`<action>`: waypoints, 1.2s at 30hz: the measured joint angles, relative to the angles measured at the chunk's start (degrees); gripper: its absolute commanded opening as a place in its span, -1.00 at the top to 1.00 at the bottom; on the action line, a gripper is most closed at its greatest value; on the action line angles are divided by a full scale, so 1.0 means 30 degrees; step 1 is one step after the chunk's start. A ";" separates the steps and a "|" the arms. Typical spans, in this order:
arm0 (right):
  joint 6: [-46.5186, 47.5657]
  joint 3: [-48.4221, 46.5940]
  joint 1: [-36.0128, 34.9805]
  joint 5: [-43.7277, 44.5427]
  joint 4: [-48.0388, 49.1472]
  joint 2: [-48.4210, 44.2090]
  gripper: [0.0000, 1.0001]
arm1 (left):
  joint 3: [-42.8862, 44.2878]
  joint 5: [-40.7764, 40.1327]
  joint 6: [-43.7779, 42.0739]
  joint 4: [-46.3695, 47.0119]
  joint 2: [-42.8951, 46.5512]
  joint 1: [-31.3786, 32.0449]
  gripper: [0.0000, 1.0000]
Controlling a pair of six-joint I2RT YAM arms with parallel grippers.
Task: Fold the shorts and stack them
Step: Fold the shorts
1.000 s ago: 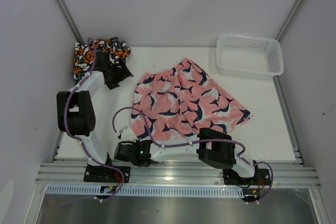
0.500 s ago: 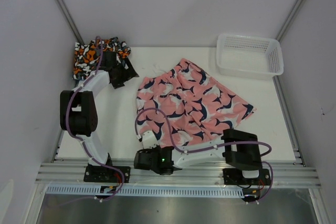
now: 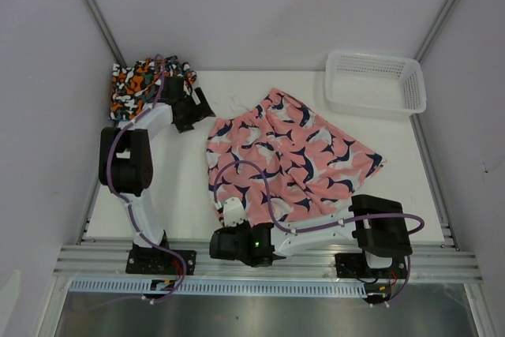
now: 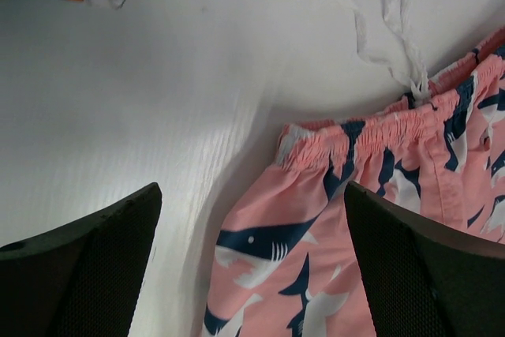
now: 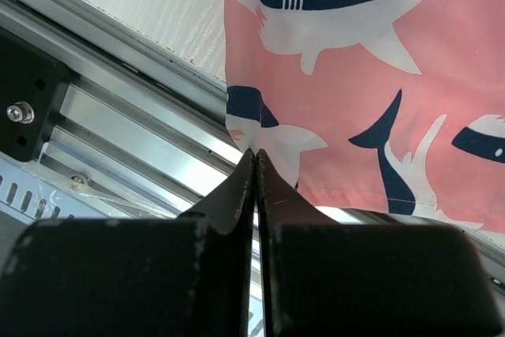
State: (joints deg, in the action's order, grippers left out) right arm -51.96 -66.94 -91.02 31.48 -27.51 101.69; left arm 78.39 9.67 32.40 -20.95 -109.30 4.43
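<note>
Pink shorts (image 3: 292, 155) printed with navy and white sharks lie spread flat mid-table. My right gripper (image 3: 230, 211) is at their near-left hem corner. In the right wrist view its jaws (image 5: 255, 152) are shut on that corner of the pink shorts (image 5: 363, 76), over the table's metal edge. My left gripper (image 3: 202, 106) hangs open beside the waistband's left end. In the left wrist view the wide-apart fingers (image 4: 87, 266) frame the waistband corner (image 4: 316, 211) and nothing sits between them. Orange, black and white camouflage shorts (image 3: 130, 88) lie bunched at the back left, with darker teal fabric (image 3: 180, 73) against them.
A white mesh basket (image 3: 339, 99) stands at the back right corner. The aluminium rail (image 3: 268, 262) runs along the near edge under my right gripper. A white drawstring (image 4: 387, 29) trails from the waistband across bare table. Grey walls close in both sides.
My right gripper has shut on the pink shorts' hem corner and drawn it toward the near edge and rightward. The left gripper moved right from the bunched pile to the waistband, still open.
</note>
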 measured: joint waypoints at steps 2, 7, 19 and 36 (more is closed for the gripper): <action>0.0000 0.0007 0.0007 0.0007 0.0015 0.0000 1.00 | 0.0474 -0.0022 -0.0080 0.0415 -0.0648 0.0175 -0.95; 0.0000 0.0138 0.0000 0.0036 0.0175 0.0000 1.00 | 0.1581 -0.0189 -0.0670 0.0386 -0.1530 0.1042 -0.69; 0.0000 0.0452 0.0000 0.0066 0.0481 0.0000 1.00 | 0.3315 -0.0692 -0.1013 0.0015 -0.3898 0.1661 -0.18; -0.0029 0.0823 0.0000 0.0058 0.0998 -0.0131 1.00 | 0.4619 -0.0663 -0.1668 -0.0699 -0.5144 0.1902 1.00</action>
State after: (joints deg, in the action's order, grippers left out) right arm -52.05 -64.47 -91.02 31.66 -24.51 101.30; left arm 92.25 7.68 27.40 -23.05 -124.73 10.13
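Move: From the open left hand, the near-left corner of the pink shorts' waistband lies about 4 cm ahead, 5 cm to the right and 6 cm below. At table height too, the white drawstring is some 10 cm ahead and 12 cm right of that hand, and the folded stack about 16 cm ahead and 18 cm left. From the right hand, the waistband corner is roughly 43 cm ahead, 6 cm left and 4 cm lower. The left hand swings forward and to its right, about 5 cm in all, to come over the waistband corner of the pink shorts, then sinks some 4 cm onto it, its wrist turning roughly 10 degrees clockwise while the wide-open fingers draw in and, down at the cloth, shut to pinch the corner. The right hand stays almost in place, fingers still shut on the hem corner of the near leg. ##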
